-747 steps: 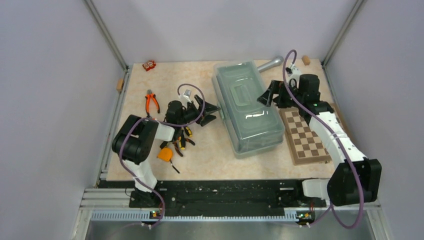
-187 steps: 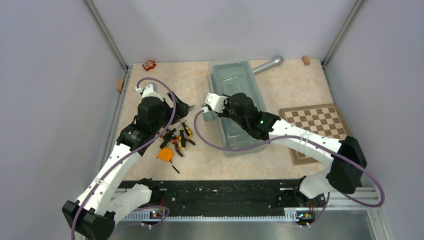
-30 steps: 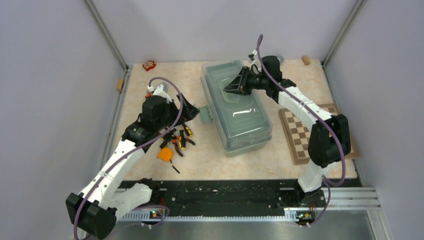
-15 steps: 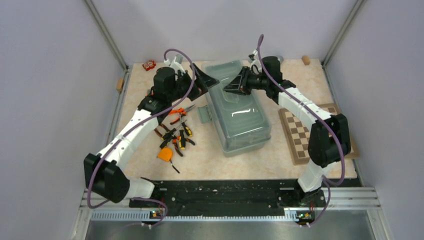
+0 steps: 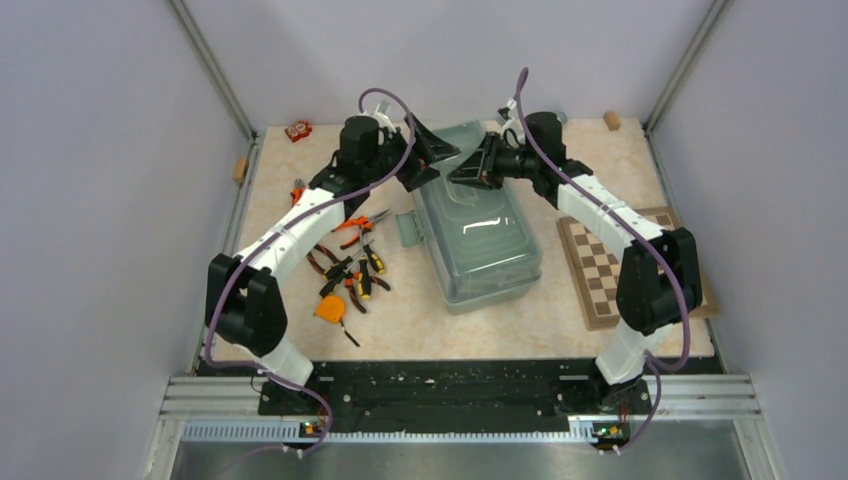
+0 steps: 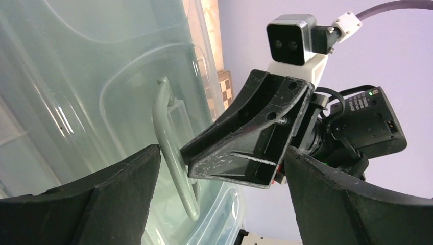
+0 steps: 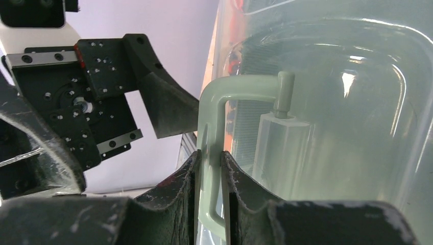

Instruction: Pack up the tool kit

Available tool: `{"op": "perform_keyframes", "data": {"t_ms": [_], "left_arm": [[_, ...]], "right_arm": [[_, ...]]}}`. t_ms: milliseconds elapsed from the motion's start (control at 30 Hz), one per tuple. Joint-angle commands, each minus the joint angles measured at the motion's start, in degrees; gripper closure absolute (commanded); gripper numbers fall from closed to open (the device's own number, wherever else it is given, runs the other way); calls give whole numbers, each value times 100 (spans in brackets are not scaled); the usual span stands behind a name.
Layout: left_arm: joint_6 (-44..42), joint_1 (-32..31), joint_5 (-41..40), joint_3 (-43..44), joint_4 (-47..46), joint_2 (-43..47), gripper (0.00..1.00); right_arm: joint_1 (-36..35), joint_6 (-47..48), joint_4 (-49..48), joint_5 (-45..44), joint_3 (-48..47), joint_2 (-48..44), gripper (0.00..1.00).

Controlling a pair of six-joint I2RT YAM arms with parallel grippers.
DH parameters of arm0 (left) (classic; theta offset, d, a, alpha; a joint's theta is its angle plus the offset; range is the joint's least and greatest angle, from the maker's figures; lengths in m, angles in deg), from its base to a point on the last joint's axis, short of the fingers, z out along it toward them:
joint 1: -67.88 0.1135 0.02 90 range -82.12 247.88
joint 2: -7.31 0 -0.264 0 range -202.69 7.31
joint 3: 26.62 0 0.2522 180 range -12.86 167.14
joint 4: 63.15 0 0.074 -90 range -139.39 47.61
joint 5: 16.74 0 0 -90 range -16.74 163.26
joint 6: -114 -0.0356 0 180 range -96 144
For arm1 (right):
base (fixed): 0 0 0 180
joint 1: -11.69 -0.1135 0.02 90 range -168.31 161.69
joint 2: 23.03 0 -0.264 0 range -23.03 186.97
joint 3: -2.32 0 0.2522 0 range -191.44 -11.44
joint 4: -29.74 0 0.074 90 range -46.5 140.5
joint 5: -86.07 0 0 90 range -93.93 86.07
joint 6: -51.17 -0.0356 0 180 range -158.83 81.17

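The sage-green tool kit lies in the middle of the table with its translucent lid down. My right gripper is shut on the lid's pale green handle, which stands up between the pads. My left gripper hovers open at the box's far left corner, facing the right gripper. In the left wrist view its fingers straddle the handle and the right gripper without touching. Orange-handled pliers, black-yellow screwdrivers and an orange tape measure lie left of the box.
A small green plastic part lies against the box's left side. The chessboard sits right of the box under my right arm. A red item and small wooden blocks are near the far edge.
My left arm has swung from beside the loose tools up to the box's far end, opposite the right gripper. The right gripper has closed on the handle.
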Motion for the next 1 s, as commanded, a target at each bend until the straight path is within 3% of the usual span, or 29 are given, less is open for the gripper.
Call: {"op": "perform_keyframes", "data": {"t_ms": [0,167,400,567,967], "left_arm": [[79,-55,88,350,-319,-167,5],[268,-95,203,402,-395,-346,6],[344,-167,255,627,-439,-408,6],[530,-204,333,695,-610,-465,6],[629,-283,364,938,-619,-596,7]], "right_arm": [[-9,-87,-550,300,-193,-139,80],[37,312,-186,100,-220,-297,72],[40,1785,748,-675,-219,-864,56],[-33,2629,781,-1067,183,-1350,52],[-1431,4621,842,-3826,588,-1920,48]]}}
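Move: The tool box's raised lid handle sits just off the open left fingers, its middle about 2 cm back, 2 cm to the right and 4 cm below that hand. The box's opened latch is roughly 13 cm back, 8 cm left and 12 cm below the left hand; the orange long-nose pliers lie some 12 cm back and 22 cm left, down on the table. The right hand already pinches the handle, whose middle is about 1 cm ahead of it. The raised handle changes hands. The left, fingers kept wide open, reaches about 3 cm to the right against it, dipping 1.5 cm and rising again to bring its lower finger under the bar. The right fingers part to about half open and let go; that hand moves left and up roughly 4 cm, then swings back and down, rolling about 45 degrees. ##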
